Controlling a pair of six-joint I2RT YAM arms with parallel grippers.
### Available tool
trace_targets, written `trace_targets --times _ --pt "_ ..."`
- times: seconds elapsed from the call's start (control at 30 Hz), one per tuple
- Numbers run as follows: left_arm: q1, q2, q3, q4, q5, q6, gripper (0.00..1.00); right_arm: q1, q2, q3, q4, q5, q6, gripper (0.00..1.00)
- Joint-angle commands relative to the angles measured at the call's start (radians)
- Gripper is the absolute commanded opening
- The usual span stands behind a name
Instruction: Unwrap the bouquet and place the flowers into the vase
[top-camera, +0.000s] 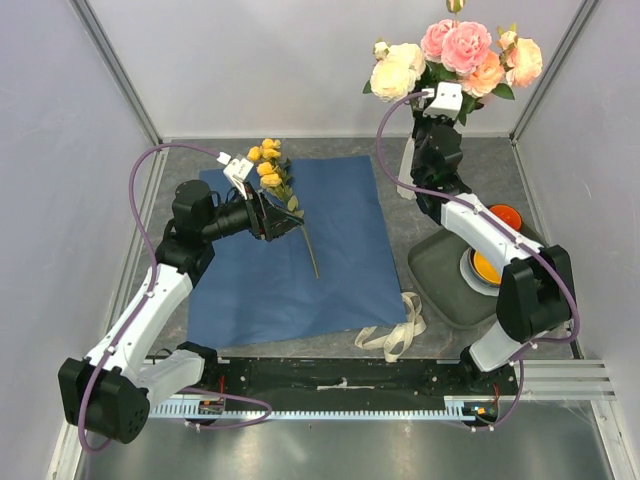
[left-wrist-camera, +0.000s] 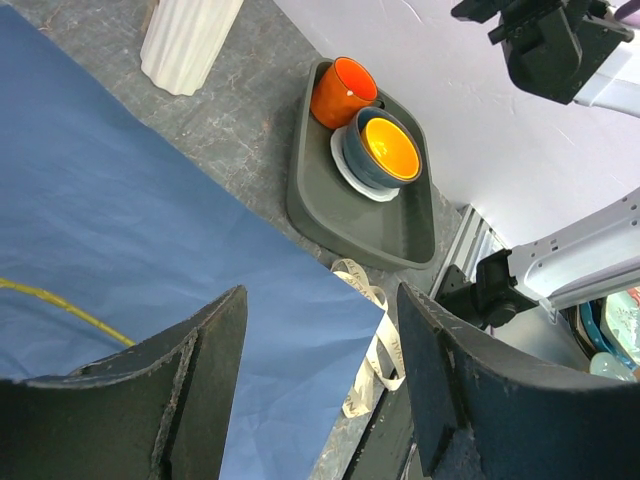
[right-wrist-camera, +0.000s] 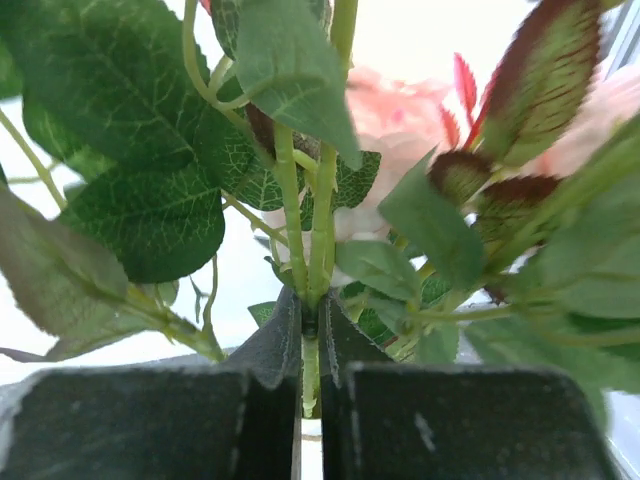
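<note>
My right gripper (right-wrist-camera: 311, 312) is shut on the green stems of the flowers (top-camera: 455, 55), a bunch of pink and cream roses held high at the back right. The white ribbed vase (top-camera: 407, 175) stands just below, mostly hidden behind the right arm, so I cannot tell whether the stems reach into it. A yellow-flowered sprig (top-camera: 268, 165) lies on the unfolded blue paper (top-camera: 310, 260), its stem (left-wrist-camera: 60, 305) passing beside my left finger. My left gripper (top-camera: 274, 216) hovers over that sprig, open (left-wrist-camera: 320, 300) with nothing between its fingers.
The cream ribbon (top-camera: 398, 332) lies loose at the paper's near right corner. A dark grey tray (top-camera: 440, 280) at the right holds an orange cup (left-wrist-camera: 342, 92) and a bowl (left-wrist-camera: 388, 150). Walls close in the back and sides.
</note>
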Motion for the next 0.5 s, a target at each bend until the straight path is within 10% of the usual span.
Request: trace_targets --times 0.0,0.23,0.47 --pt "0.006 0.006 0.026 0.024 0.033 -0.001 0.68 -0.005 0.013 -0.02 -0.005 -0.014 0.011 0.07" --pt "0.008 0.009 0.023 0.027 0.036 -0.006 0.68 -0.006 -0.004 0.056 -0.21 -0.025 0.06 0.32" --pt "0.011 0.023 0.025 0.027 0.037 -0.015 0.7 -0.006 -0.06 0.227 -0.684 -0.039 0.245 0.83"
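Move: The right hand still pinches a rose stem above the vase, whose middle lies about 4 cm ahead, 1 cm to the left and 25 cm below. The cream roses are roughly 8 cm left, 4 cm ahead and 6 cm up. The pink roses are some 5 cm right, 4 cm ahead and 12 cm higher. From the idle left hand, the vase is about 27 cm ahead, 38 cm right and 17 cm below. The right hand sinks about 4 cm towards the mouth of the vase while its fingers, almost shut on the rose stem, spread to about two-thirds open and let it go. As they part, the fingers tip down some 15 degrees, from pointing slightly upward to about level, and end open on either side of the stems with the vase mouth below and ahead. ##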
